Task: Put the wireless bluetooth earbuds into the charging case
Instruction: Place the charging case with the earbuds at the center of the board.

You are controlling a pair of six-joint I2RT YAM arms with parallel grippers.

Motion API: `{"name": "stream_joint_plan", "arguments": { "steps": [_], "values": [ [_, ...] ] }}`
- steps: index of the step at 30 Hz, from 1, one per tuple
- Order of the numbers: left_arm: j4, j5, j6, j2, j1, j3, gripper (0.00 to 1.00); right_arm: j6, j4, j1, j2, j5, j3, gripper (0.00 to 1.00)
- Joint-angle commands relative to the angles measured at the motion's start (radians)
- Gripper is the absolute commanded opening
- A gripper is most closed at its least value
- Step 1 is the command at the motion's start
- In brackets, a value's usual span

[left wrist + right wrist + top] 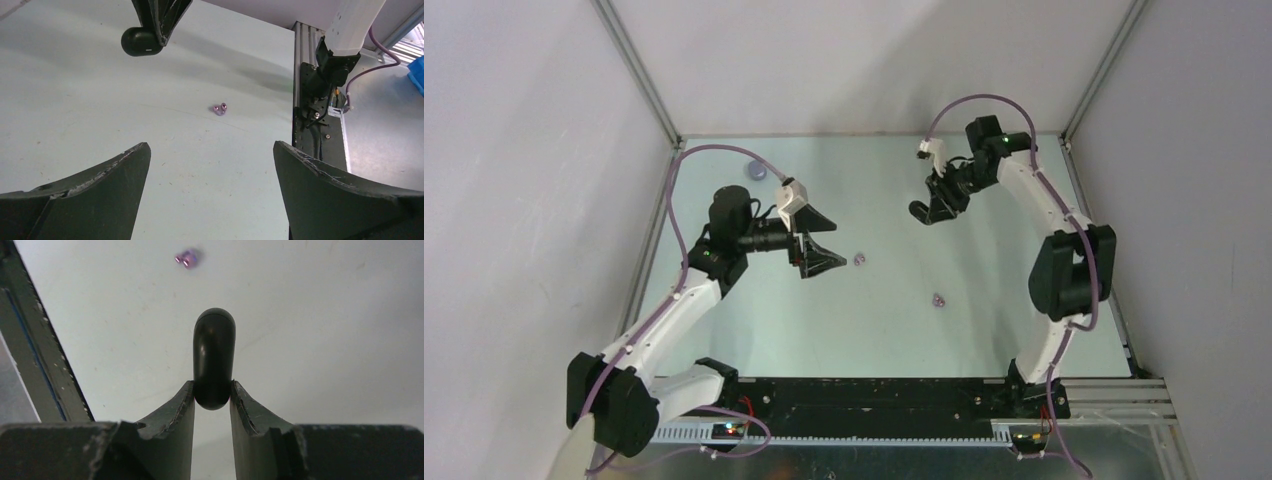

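The charging case (920, 210) is a glossy black rounded capsule, held above the table. My right gripper (931, 209) is shut on one end of it; the case (214, 352) sticks out past the fingertips, and the gripper (212, 388) pinches its rounded end. Two tiny lilac earbuds lie on the table: one earbud (860, 260) just right of my left gripper (821, 256), and another earbud (938, 299) nearer the front. My left gripper (212, 150) is open and holds nothing. A lilac earbud (220, 108) lies ahead of it, and the case (142, 41) hangs at upper left. A blurred earbud (187, 258) shows in the right wrist view.
A small round lilac-blue object (757, 170) sits near the far left corner of the table. White walls with metal frame posts (639, 75) enclose the pale table. A black rail (864, 395) with the arm bases runs along the near edge.
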Motion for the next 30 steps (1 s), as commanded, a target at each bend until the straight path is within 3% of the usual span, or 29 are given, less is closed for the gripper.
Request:
{"name": "stream_joint_plan", "arguments": {
  "steps": [1, 6, 12, 13, 21, 30],
  "values": [
    [0.008, -0.019, 0.030, -0.017, 0.005, 0.038, 0.99, -0.106, -0.119, -0.029, 0.092, 0.124, 0.106, 0.07],
    [0.007, -0.017, 0.040, -0.011, 0.005, 0.038, 0.99, -0.128, -0.188, -0.056, 0.225, 0.178, 0.191, 0.07],
    [-0.022, 0.022, 0.066, -0.008, 0.005, 0.056, 0.99, -0.071, -0.110, 0.070, 0.287, 0.142, 0.210, 0.08],
    [-0.099, 0.031, 0.111, -0.012, 0.005, 0.077, 0.99, -0.037, -0.096, 0.101, 0.319, 0.132, 0.228, 0.08],
    [-0.437, 0.095, 0.383, -0.082, 0.056, 0.205, 0.99, 0.141, -0.141, 0.222, 0.655, -0.001, 0.755, 0.08],
    [-0.488, 0.110, 0.445, -0.102, 0.077, 0.206, 0.99, 0.207, 0.051, 0.340, 0.704, 0.029, 0.702, 0.10]
  ]
}}
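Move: The right gripper holds the closed charging case. The board's centre lies about 6 cm ahead, 12 cm to its left and 17 cm below. One small purple piece sits just short of that centre, some 2 cm ahead and 15 cm left of the hand. The other purple piece lies roughly 8 cm back and 2 cm right. From the empty left gripper, the board's centre is about 18 cm ahead, 5 cm right and 25 cm below. Keep the charging case pinched in the right gripper and sink it about 10 cm towards the middle of the board, first dipping with a drift to the right, then swinging some 20 cm left and a little forward, the fingers tipping down briefly and turning slightly counter-clockwise. Late on, draw the open left gripper up, left and back a few centimetres, clear of the case. ##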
